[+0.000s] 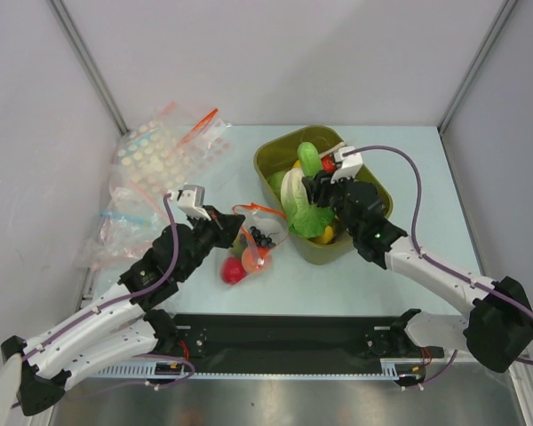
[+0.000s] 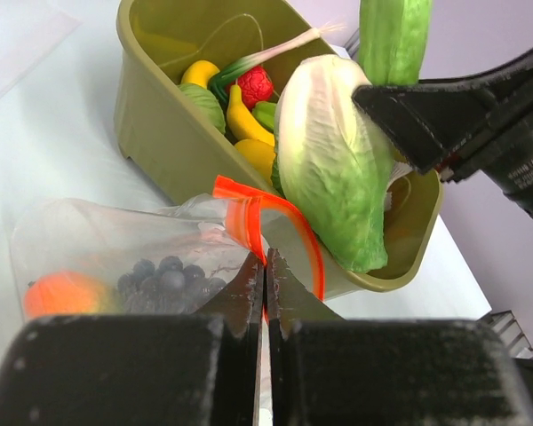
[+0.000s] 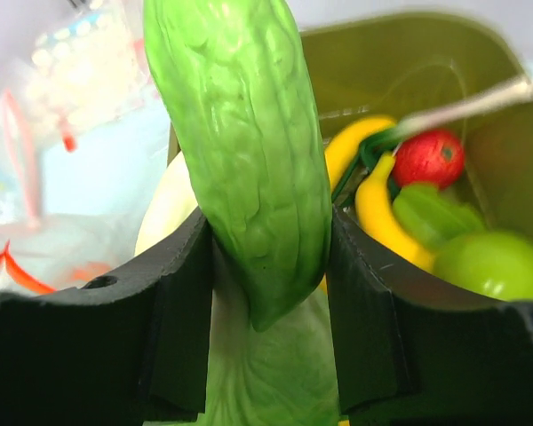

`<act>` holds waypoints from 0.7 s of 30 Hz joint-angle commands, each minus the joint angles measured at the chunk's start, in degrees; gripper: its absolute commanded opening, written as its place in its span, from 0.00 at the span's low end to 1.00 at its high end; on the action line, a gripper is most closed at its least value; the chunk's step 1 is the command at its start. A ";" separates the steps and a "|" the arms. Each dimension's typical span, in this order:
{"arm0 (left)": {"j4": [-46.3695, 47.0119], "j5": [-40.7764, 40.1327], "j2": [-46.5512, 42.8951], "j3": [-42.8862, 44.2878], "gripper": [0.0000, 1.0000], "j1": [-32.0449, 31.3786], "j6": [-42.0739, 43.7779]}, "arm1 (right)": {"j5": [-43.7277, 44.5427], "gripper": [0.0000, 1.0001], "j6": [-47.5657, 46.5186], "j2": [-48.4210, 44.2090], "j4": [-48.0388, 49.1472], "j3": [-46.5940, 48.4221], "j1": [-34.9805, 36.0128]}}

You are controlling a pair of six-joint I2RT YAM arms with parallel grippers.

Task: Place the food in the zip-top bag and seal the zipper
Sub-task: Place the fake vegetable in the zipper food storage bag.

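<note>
My left gripper (image 1: 237, 227) (image 2: 265, 266) is shut on the red-orange zipper (image 2: 246, 211) of the zip-top bag (image 1: 268, 232), holding its mouth up. Inside the bag (image 2: 80, 240) lie an orange fruit (image 2: 62, 294), dark grapes (image 2: 160, 275) and a red fruit (image 1: 233, 271). Over the olive tub, my right gripper (image 1: 314, 184) (image 3: 271, 293) is shut on a bumpy green cucumber (image 3: 249, 151) (image 1: 309, 158), which stands upright between the jaws. Just under it a pale green cabbage (image 2: 333, 160) (image 1: 296, 200) leans over the rim.
The olive-green tub (image 1: 377, 191) (image 2: 160, 124) holds more food: bananas (image 3: 382, 213), a strawberry (image 3: 426, 158) and a green fruit (image 3: 493, 262). Clear dotted bags (image 1: 164, 155) and a blue-strip bag (image 1: 115, 217) lie piled at the far left by the wall.
</note>
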 commanded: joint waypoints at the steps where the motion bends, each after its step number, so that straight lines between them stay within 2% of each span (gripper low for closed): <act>1: 2.45 -1.93 -0.54 1.02 0.01 -0.18 0.32 | 1.80 0.20 -17.81 -1.71 4.55 0.48 3.94; 7: 2.10 -2.99 -0.72 1.20 0.01 -0.18 0.76 | 3.03 0.15 -39.94 -1.45 7.27 -4.17 11.23; 11: 2.19 -3.25 -0.45 1.28 0.01 -0.18 1.02 | 0.05 0.13 -45.96 -2.15 6.84 -6.64 12.47; 15: 1.32 -3.78 0.68 2.07 0.01 -0.09 1.11 | -5.31 0.06 -53.77 -3.12 3.85 -8.40 13.00; 21: 0.87 -3.95 1.22 2.78 0.01 -0.18 1.02 | -8.83 0.01 -65.64 -4.17 6.57 -13.40 14.23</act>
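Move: The open bag mouth is about 14 cm to the right hand's left, 9 cm back and a few cm lower; this hand already grips the green cucumber. The cabbage hangs about 3 cm left, 2 cm back and 4 cm below it. The bin's middle is some 12 cm below and 3 cm ahead, 1 cm to the right. The bagged peach lies about 17 cm left, 14 cm back and 17 cm lower. From the left hand, the mouth is roughly 7 cm right and 2 cm ahead, 2 cm lower. Swing the right gripper back and left towards the open bag mouth, about 8 cm in all, rising slightly at first and then settling again. As it travels, roll the wrist some 55 degrees so its left side drops, and turn the fingers farther left, keeping the grip on the cucumber with the cabbage along. Let the left gripper, nearly still, keep pinching the bag's orange zipper edge. ##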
